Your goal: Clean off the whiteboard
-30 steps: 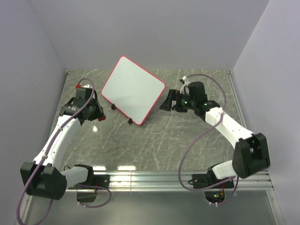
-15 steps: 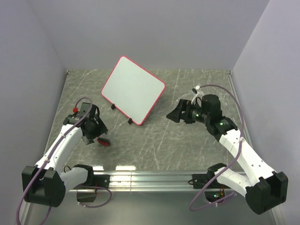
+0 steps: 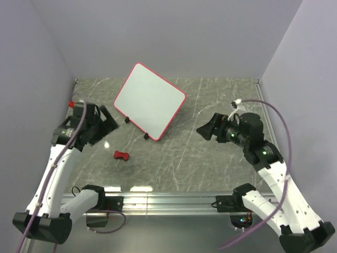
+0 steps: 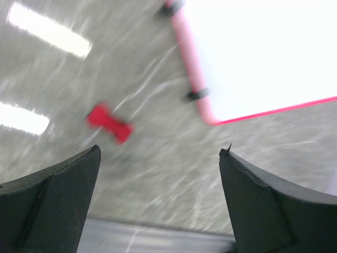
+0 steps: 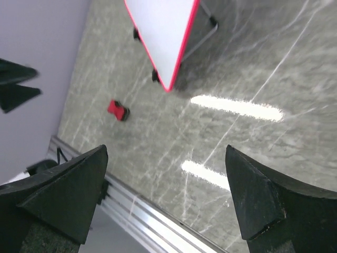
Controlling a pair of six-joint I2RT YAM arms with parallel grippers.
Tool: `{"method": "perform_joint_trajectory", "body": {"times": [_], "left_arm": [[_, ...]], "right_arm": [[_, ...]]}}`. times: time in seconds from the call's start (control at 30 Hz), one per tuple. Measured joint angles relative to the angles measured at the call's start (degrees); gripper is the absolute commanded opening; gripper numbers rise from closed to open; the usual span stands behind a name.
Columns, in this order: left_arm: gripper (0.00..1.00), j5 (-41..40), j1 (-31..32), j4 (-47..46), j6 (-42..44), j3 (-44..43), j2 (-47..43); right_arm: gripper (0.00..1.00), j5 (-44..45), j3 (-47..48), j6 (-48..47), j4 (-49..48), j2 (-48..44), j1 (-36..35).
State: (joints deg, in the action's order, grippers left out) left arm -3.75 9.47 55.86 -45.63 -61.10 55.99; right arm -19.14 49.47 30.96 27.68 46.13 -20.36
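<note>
The whiteboard (image 3: 150, 100) stands tilted on two small black feet at the back middle of the table, and its white face looks blank. It also shows in the left wrist view (image 4: 263, 52) and the right wrist view (image 5: 163, 26). A small red bow-tie eraser (image 3: 121, 155) lies on the table in front of its left corner, seen blurred from the left wrist (image 4: 109, 123) and small from the right wrist (image 5: 118, 110). My left gripper (image 3: 108, 125) hangs open and empty above and left of the eraser (image 4: 160, 150). My right gripper (image 3: 204, 130) is open and empty, right of the board (image 5: 166, 150).
The grey marble table (image 3: 179, 158) is closed in by lilac walls on the left, back and right. An aluminium rail (image 3: 174, 200) runs along the near edge, with both arm bases on it. Ceiling lights glare off the table top (image 5: 237, 108).
My left gripper opened and let go of the red eraser, which now lies on the table; that arm then rose and drew back left. The right arm withdrew to the right, away from the board.
</note>
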Motion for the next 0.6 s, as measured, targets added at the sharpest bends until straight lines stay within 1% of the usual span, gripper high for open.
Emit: {"method": "perform_joint_trajectory", "body": {"times": [0.2, 0.33, 0.43, 0.6], "left_arm": [[0.99, 0.9, 0.0, 0.2, 3.8, -19.9, 1.4], [0.99, 1.6, 0.0, 0.9, 6.4, -28.8, 4.6], [1.0, 1.5, 0.0, 1.1, 8.3, -31.3, 6.3], [0.99, 1.6, 0.0, 2.1, 11.2, -31.1, 7.0]], "right_arm": [[0.99, 5.7, 4.3, 1.0, 3.0, -7.8, 0.0], [0.99, 7.5, 4.5, 1.0, 4.3, -12.1, 0.0], [0.99, 8.4, 4.5, 1.0, 5.7, -12.5, 0.0], [0.99, 8.9, 4.5, 1.0, 7.6, -12.9, 0.0]]}}
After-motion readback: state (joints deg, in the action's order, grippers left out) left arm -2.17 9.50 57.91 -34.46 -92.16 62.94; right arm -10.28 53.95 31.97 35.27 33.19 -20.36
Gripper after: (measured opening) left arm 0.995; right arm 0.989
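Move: My left hand is empty. The red eraser it has left lies on the table about 4 cm back from it, 1 cm to its right and some 17 cm below. The whiteboard's middle is roughly 17 cm ahead, 13 cm right and 14 cm below. From my right hand, the eraser lies about 31 cm left, 3 cm back and 22 cm lower. I lift my left hand away from the eraser, up about 17 cm and a little forward, tilting its fingers up some 20 degrees, while they stay wide open. My right hand, also empty and open, draws off too: up some 6 cm while easing right and back, tipping up slightly and turning a touch clockwise, away from the whiteboard. ##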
